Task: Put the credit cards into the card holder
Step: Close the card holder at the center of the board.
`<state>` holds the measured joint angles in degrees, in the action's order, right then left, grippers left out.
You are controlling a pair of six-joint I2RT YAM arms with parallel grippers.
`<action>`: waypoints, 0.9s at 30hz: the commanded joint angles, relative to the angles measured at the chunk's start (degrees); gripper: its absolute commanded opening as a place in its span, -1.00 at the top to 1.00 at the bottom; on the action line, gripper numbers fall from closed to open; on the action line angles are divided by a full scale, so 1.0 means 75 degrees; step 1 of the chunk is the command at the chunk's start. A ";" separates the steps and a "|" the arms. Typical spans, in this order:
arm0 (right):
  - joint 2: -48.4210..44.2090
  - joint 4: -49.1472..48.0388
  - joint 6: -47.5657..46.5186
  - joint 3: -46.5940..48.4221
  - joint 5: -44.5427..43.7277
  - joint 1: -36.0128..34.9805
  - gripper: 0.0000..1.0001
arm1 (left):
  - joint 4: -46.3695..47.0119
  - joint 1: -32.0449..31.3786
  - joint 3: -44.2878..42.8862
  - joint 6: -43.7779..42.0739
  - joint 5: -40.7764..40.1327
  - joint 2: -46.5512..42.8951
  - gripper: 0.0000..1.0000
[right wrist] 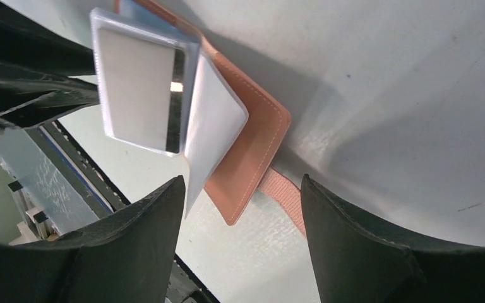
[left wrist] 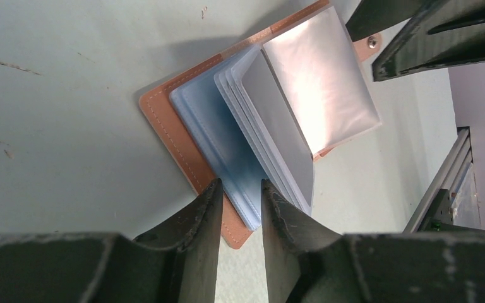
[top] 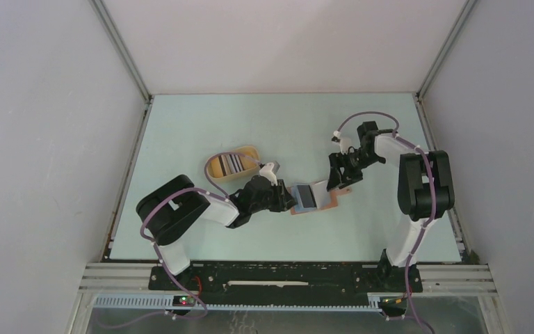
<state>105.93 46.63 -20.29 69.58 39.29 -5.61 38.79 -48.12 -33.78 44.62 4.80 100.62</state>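
The card holder [top: 323, 198] lies open on the table between my two grippers, brown cover down and clear sleeves fanned up [left wrist: 303, 82]. My left gripper [top: 290, 200] is at its left end. Its jaws [left wrist: 240, 186] stand a narrow gap apart over the cover's near corner [left wrist: 183, 136] and the blue-grey sleeve edges, clamping nothing. My right gripper [top: 337, 184] hovers at the right end, wide open [right wrist: 240, 183]. The cover's corner [right wrist: 246, 158] and strap tab [right wrist: 284, 196] lie between its fingers, untouched. Several credit cards [top: 231, 165] rest in a yellow tray.
The yellow oval tray [top: 247, 152] sits just behind my left arm's wrist. A metal rail [left wrist: 442, 183] runs along the table's near edge, close to the holder. Grey walls enclose the table on three sides.
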 commanded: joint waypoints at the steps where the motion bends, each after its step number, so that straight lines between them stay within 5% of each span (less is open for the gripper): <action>1: 0.0122 -0.0223 0.0173 0.0267 -0.0280 -0.0165 -0.53 | 0.0111 0.0039 -0.0248 -0.0049 0.0117 0.0058 0.33; 15: 0.0957 0.0074 0.0315 0.0592 0.0948 -0.0367 -0.41 | 0.0143 0.0030 -0.0301 -0.0075 0.0233 0.0108 0.35; 24: 0.0872 -0.0220 0.0609 0.0564 0.0853 -0.0809 0.01 | 0.0254 0.0029 -0.0330 -0.0090 0.0349 0.0163 0.36; 27: 0.0930 -0.0311 0.0754 0.0556 0.0710 -0.0891 0.36 | 0.0263 0.0035 -0.0322 -0.0090 0.0347 0.0156 0.36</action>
<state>112.95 45.43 -17.08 72.51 44.93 -11.03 38.98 -48.07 -33.80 44.60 6.44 101.16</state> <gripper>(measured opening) 0.412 0.321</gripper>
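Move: The open card holder's middle lies about 8 cm left of the right hand, 3 cm nearer the base and 3 cm below. Its tan strap is some 2 cm to the right hand's right, 1 cm back, also 3 cm below. The left hand's fingers are at the holder's left end, with its middle roughly 6 cm to their right, 1 cm ahead and 1 cm below. Right hand dips about 1.5 cm, then slides some 4.5 cm left, fingers closing partway around the holder's right cover. ##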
